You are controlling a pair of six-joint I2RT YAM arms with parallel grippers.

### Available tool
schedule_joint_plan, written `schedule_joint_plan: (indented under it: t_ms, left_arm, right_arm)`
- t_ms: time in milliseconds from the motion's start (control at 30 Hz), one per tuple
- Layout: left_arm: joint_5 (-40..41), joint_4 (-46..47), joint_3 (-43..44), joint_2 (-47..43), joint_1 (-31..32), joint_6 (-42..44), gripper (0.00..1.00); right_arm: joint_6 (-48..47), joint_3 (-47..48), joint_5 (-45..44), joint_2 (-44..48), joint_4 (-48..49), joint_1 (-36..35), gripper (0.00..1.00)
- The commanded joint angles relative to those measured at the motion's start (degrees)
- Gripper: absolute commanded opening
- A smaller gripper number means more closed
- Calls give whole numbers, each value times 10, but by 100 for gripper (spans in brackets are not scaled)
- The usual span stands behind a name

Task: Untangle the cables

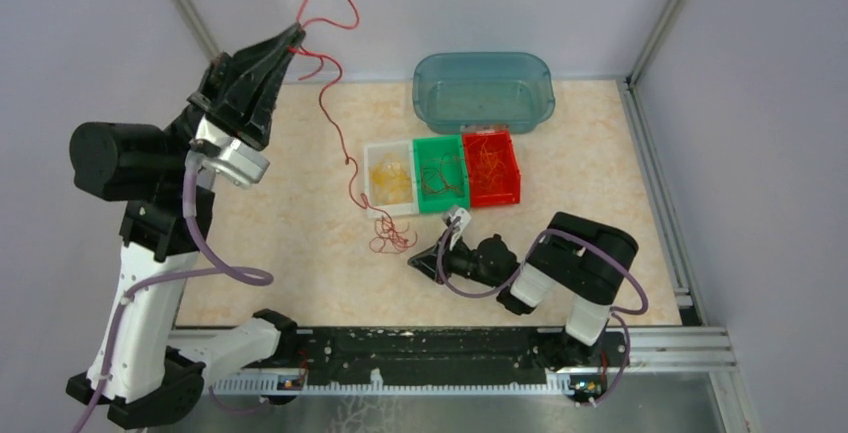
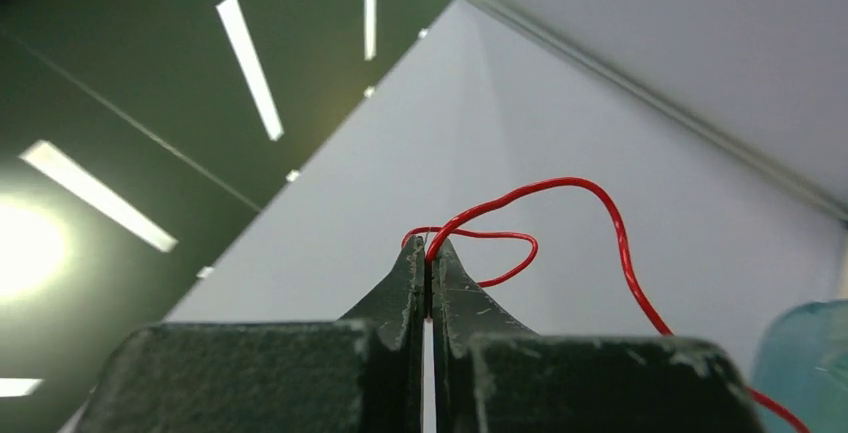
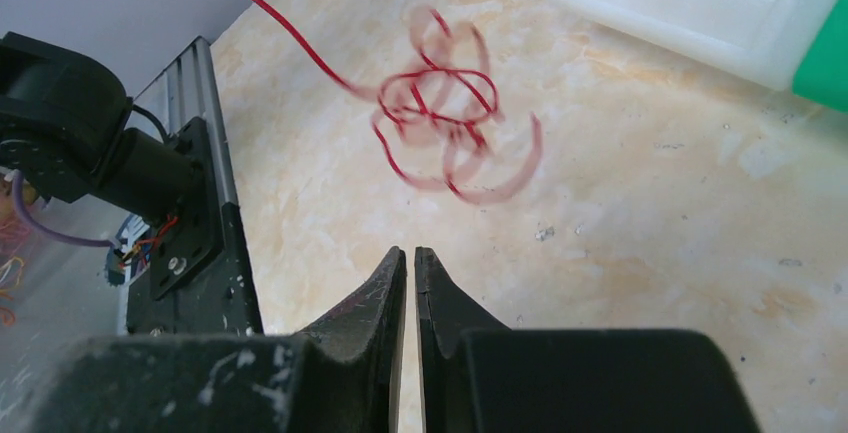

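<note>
A long red cable (image 1: 335,133) hangs from my left gripper (image 1: 296,33), which is raised high at the back left and shut on it. In the left wrist view the cable (image 2: 560,185) loops out of the closed tips of that gripper (image 2: 428,243). The cable's lower end is a tangled red clump (image 1: 392,236) hanging above the table in front of the bins. My right gripper (image 1: 415,261) sits low, just right of the clump. In the right wrist view its tips (image 3: 411,251) are nearly together with nothing between them, a short way from the blurred clump (image 3: 440,113).
A white bin (image 1: 390,210) with yellow wires, a green bin (image 1: 441,206) with red wires and a red bin (image 1: 493,200) with orange wires stand in a row. Behind them is a teal tub (image 1: 483,58). A metal rail (image 1: 450,338) runs along the near edge.
</note>
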State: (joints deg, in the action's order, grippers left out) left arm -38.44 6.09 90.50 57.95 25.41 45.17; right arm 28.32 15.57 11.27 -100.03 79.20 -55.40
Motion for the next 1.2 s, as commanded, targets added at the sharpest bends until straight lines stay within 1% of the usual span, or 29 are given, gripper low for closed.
schedule_joint_plan:
  t_ms: [0,133,200,233,267,300,333,367,400,433,467,533,567,633,700,767,833,1033,1100,1167]
  left_arm:
    - [66,82,68,29,3,101,0]
    - [91,156,112,63,4,153,0]
    - [106,175,146,87,3,152,0]
    - [111,171,167,96,4,133,0]
    - [106,132,197,103,4,119,0]
    - [98,103,208,105,4,114,0]
    - [85,86,204,102,4,100,0]
    - [72,75,193,94,3,97,0]
    - [57,69,174,85,4,99,0]
    - [42,68,157,76,4,103,0]
    - [36,68,143,70,4,102,0]
    - [33,55,135,68,4,83,0]
    - [35,46,135,69,4,70,0]
    - [40,22,136,71,3,19,0]
    - [31,-23,131,70,4,-18,0]
    - [29,-40,103,62,4,-69,0]
    - [19,-53,75,56,4,-106,0]
    - [16,-55,13,54,14,-193,0]
    - [12,-55,-14,56,23,-204,0]
    - [16,-57,-33,63,40,-203,0]
  right_arm:
    - [8,-12,-14,1,49,-7,9]
    - [10,-24,-29,-8,59,-10,8]
    - [13,-32,-37,-14,71,-11,8]
    - [14,-41,-39,-16,87,-11,8]
    - [15,-51,-40,-13,111,-12,12]
    - [15,-61,-46,-5,139,-12,23]
    - [15,-69,-55,11,158,-11,39]
    - [9,-70,-58,34,164,-12,52]
    - [0,-60,-55,71,145,-12,57]
    - [-14,-41,-47,118,101,-15,61]
    - [-37,-14,-44,155,31,-21,63]
    - [-91,42,-42,206,-106,-33,66]
    - [-106,57,-41,221,-138,-35,67]
    - [-120,62,-50,252,-149,-34,68]
    - [-140,72,-58,293,-184,-34,76]
    - [-159,88,-53,329,-214,-34,80]
    - [-174,108,-50,352,-235,-34,82]
    - [-217,166,-45,370,-291,-34,82]
    - [-223,165,-67,385,-320,-33,82]
    - [-227,157,-125,410,-377,-33,81]
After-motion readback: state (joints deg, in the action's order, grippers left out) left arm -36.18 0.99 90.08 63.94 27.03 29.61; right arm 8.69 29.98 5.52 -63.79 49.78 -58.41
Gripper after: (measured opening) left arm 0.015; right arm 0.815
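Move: The snarl at the low end of the hanging red cable is about 4 cm ahead of the right hand, 5 cm to its left and roughly level with it. The white bin's middle is some 17 cm ahead, 4 cm left and 5 cm lower; the green bin's is 18 cm ahead, 5 cm right and just as low. From the left hand, which holds the cable, the snarl is about 55 cm below, 1 cm ahead and 4 cm right. The red cable stays pinched in the left fingers, lifted another 11 cm or so, then lowered about 17 cm while going forward and right, the hand tipping down. The nearly shut right hand first creeps a little left, then opens wide and rises some 22 cm beside the hanging cable, its fingertips tilting up; whether it touches the cable can't be seen. ##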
